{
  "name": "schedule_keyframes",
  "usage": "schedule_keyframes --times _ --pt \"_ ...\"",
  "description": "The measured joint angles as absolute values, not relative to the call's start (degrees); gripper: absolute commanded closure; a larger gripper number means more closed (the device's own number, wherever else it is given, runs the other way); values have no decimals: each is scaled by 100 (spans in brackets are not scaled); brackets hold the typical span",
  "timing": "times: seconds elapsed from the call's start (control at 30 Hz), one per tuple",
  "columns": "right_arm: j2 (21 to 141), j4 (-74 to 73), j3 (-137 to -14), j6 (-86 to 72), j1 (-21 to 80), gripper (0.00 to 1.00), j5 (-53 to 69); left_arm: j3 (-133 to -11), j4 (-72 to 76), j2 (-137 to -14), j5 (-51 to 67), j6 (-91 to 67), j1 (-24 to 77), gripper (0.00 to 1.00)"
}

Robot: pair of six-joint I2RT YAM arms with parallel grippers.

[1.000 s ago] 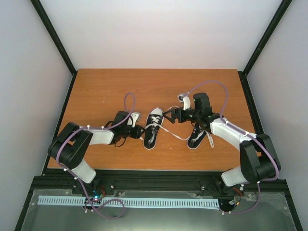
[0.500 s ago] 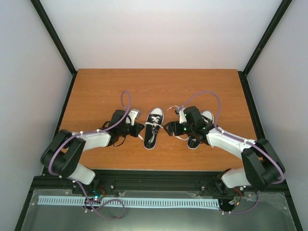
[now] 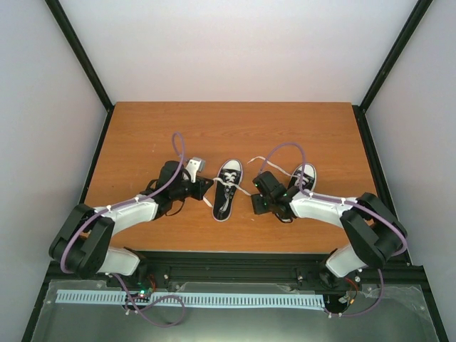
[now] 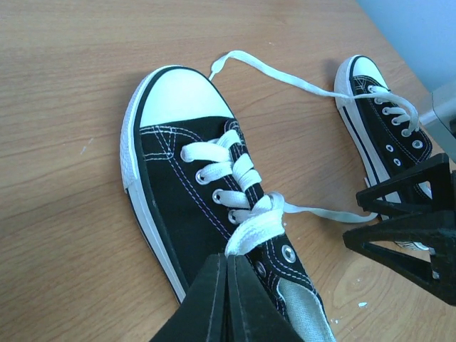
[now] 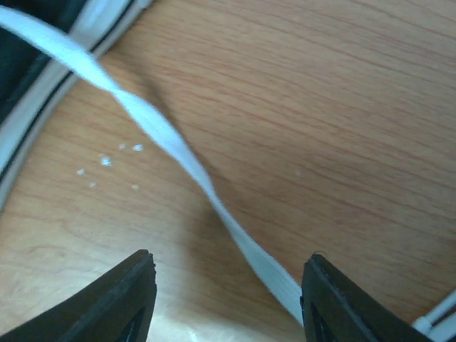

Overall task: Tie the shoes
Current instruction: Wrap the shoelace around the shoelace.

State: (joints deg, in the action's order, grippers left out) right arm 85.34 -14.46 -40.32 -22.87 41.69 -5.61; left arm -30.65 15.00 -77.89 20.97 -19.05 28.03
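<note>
Two small black sneakers with white toe caps lie on the wooden table. The left shoe (image 3: pixel 226 189) fills the left wrist view (image 4: pixel 206 192). My left gripper (image 4: pixel 229 262) is shut on a white lace loop (image 4: pixel 256 224) at the shoe's top eyelets, and it also shows in the top view (image 3: pixel 207 187). The right shoe (image 3: pixel 302 179) lies partly under my right arm and also shows in the left wrist view (image 4: pixel 385 121). My right gripper (image 5: pixel 228 285) is open low over the table, astride a loose lace (image 5: pixel 174 146) that runs from the left shoe. It sits between the shoes in the top view (image 3: pixel 255 202).
The wooden table (image 3: pixel 142 135) has black frame rails along its sides and near edge. Another loose lace end (image 4: pixel 271 68) trails past the left shoe's toe toward the right shoe. Small white crumbs (image 5: pixel 107 162) lie on the wood.
My right gripper has come down and toward the near edge, from beside the left shoe's toe to low over the loose lace. My left gripper has risen and shut on the lace.
</note>
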Motion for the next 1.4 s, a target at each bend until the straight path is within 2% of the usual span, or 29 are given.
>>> schedule_keyframes --times 0.27,0.5,0.67,0.7,1.1,1.23,1.4 --pt "8759 -1697 -4185 -2515 4195 55 -1194 -3142 1568 -8018 2209 -1988 2803 99" --pt "9019 -1597 -4189 -2534 4193 55 -1120 -3144 1881 -8239 2274 -2091 2803 99" --pt "9098 -1315 -4185 -2521 4193 92 -926 -3144 2287 -8311 2307 -2132 2803 99" --pt "9126 -1234 -4185 -2589 4174 96 -921 -3144 2362 -8320 2309 -2139 2803 99" --pt "9168 -1280 -4578 -2742 3570 97 -847 -2963 3087 -8329 2366 -2156 2803 99" --pt "9299 -1347 -5749 -2596 3503 97 -631 -2934 3129 -8313 2394 -2163 2803 99" --pt "10022 -1039 -7400 -2386 3621 95 91 -2919 3175 -8307 2399 -2161 2803 99"
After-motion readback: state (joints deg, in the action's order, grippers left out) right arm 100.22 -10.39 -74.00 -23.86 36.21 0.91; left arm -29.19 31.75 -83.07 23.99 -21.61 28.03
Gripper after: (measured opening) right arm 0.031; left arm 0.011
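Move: The white lace end that the right hand is about to take lies just under its open fingers, about 1 cm ahead, 1 cm right and 2 cm below. The laced shoe's middle is roughly 9 cm left and 4 cm ahead, the other shoe some 11 cm right and 4 cm ahead. From the left hand, already pinching a lace over the laced shoe, that lace end is about 13 cm right, 3 cm back and 9 cm down. The right hand eases down about 2 cm, shifting a little right and back left, and its half-open fingers shut on the lace end near the table, after which it sweeps forward and up some 15 cm and about 10 cm left, carrying the lace over the shoe's toe with a 20-degree or so turn of the wrist. The left hand keeps its shut pinch on the lace above the shoe, shifting about 2 cm forward, right and up. ##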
